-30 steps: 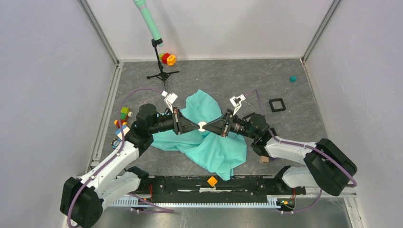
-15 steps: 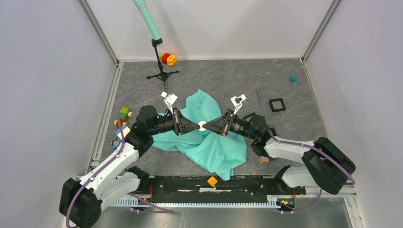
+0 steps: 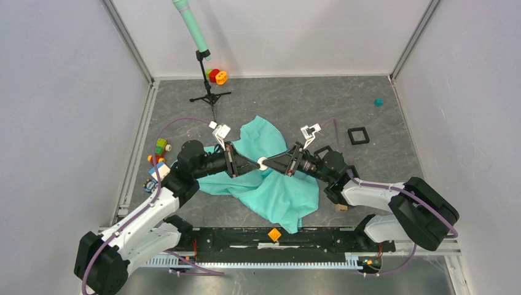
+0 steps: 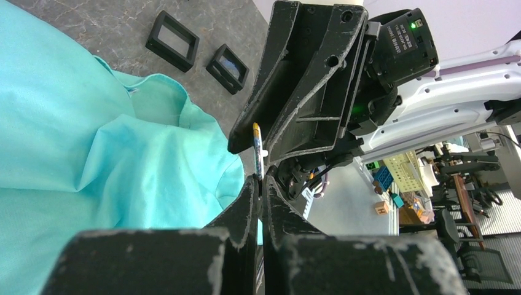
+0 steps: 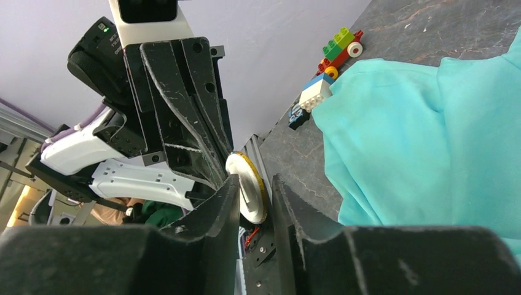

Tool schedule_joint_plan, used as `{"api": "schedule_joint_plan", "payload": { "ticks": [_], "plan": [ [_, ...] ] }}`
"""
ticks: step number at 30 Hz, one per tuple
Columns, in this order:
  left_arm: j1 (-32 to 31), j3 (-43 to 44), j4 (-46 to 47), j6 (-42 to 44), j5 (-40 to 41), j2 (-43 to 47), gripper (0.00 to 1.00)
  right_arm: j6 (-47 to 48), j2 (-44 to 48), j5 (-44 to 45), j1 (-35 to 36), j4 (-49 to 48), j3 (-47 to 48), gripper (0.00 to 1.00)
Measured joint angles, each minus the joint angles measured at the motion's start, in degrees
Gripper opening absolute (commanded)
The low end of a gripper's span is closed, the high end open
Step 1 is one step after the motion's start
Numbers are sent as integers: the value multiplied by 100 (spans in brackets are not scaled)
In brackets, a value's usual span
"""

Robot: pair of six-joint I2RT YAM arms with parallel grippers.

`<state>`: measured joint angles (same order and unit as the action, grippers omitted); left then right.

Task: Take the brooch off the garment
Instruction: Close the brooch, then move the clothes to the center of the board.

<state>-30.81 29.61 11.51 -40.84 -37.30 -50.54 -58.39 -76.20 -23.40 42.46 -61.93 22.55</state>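
Note:
The turquoise garment (image 3: 270, 190) lies crumpled on the grey table between the two arms, and also shows in the wrist views (image 4: 92, 141) (image 5: 430, 123). Above it the grippers meet tip to tip at the brooch (image 3: 262, 163), a small white disc with a yellow rim (image 5: 246, 187). My left gripper (image 3: 256, 165) (image 4: 258, 183) is shut on the brooch's edge, seen edge-on (image 4: 257, 144). My right gripper (image 3: 266, 163) (image 5: 255, 184) straddles the disc with its jaws apart, and a gap shows beside the disc. No cloth hangs from the brooch.
A microphone stand (image 3: 206, 92) and red and orange rings (image 3: 217, 76) stand at the back. A black square frame (image 3: 358, 135) and a small teal piece (image 3: 379, 102) lie right. Toy blocks (image 3: 158, 153) sit left, a wooden cube (image 3: 340, 207) near the right arm.
My right gripper's jaws have spread apart around the brooch. The left gripper stays shut on it. Both arms shifted only slightly.

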Motion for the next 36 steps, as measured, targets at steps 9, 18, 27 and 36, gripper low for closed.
{"api": "schedule_joint_plan", "payload": {
  "ticks": [9,18,27,36],
  "plan": [
    [-160,66,-741,256,538,15,2,256,177,356,-125,201,-302,70],
    [-1064,658,-1823,997,2074,-564,2,1888,1377,1012,-483,3416,162,66],
    [-2175,1589,-2087,1554,2317,-2218,2,3176,2586,2511,-833,6443,411,85],
    [-1886,2092,-2503,1471,3036,-4275,2,3840,2376,3526,-1537,8072,780,98]
  ]
}}
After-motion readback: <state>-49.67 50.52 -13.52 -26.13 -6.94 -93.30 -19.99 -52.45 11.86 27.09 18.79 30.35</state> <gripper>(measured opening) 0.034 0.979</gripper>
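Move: The brooch, already in the left fingertips, sits about 1 cm right of the left hand and 2 cm left of the right hand, level with both. The garment patch it goes to is some 20 cm below the left hand, 2 cm ahead, 5 right. From the right hand, the empty black box lies roughly 12 cm ahead, 17 right; the blue-brooch box 5 ahead, 25 right, both 20 below. Right fingers open wide, retreating some 22 cm right and down; left lowers the brooch 19 cm towards the garment. ##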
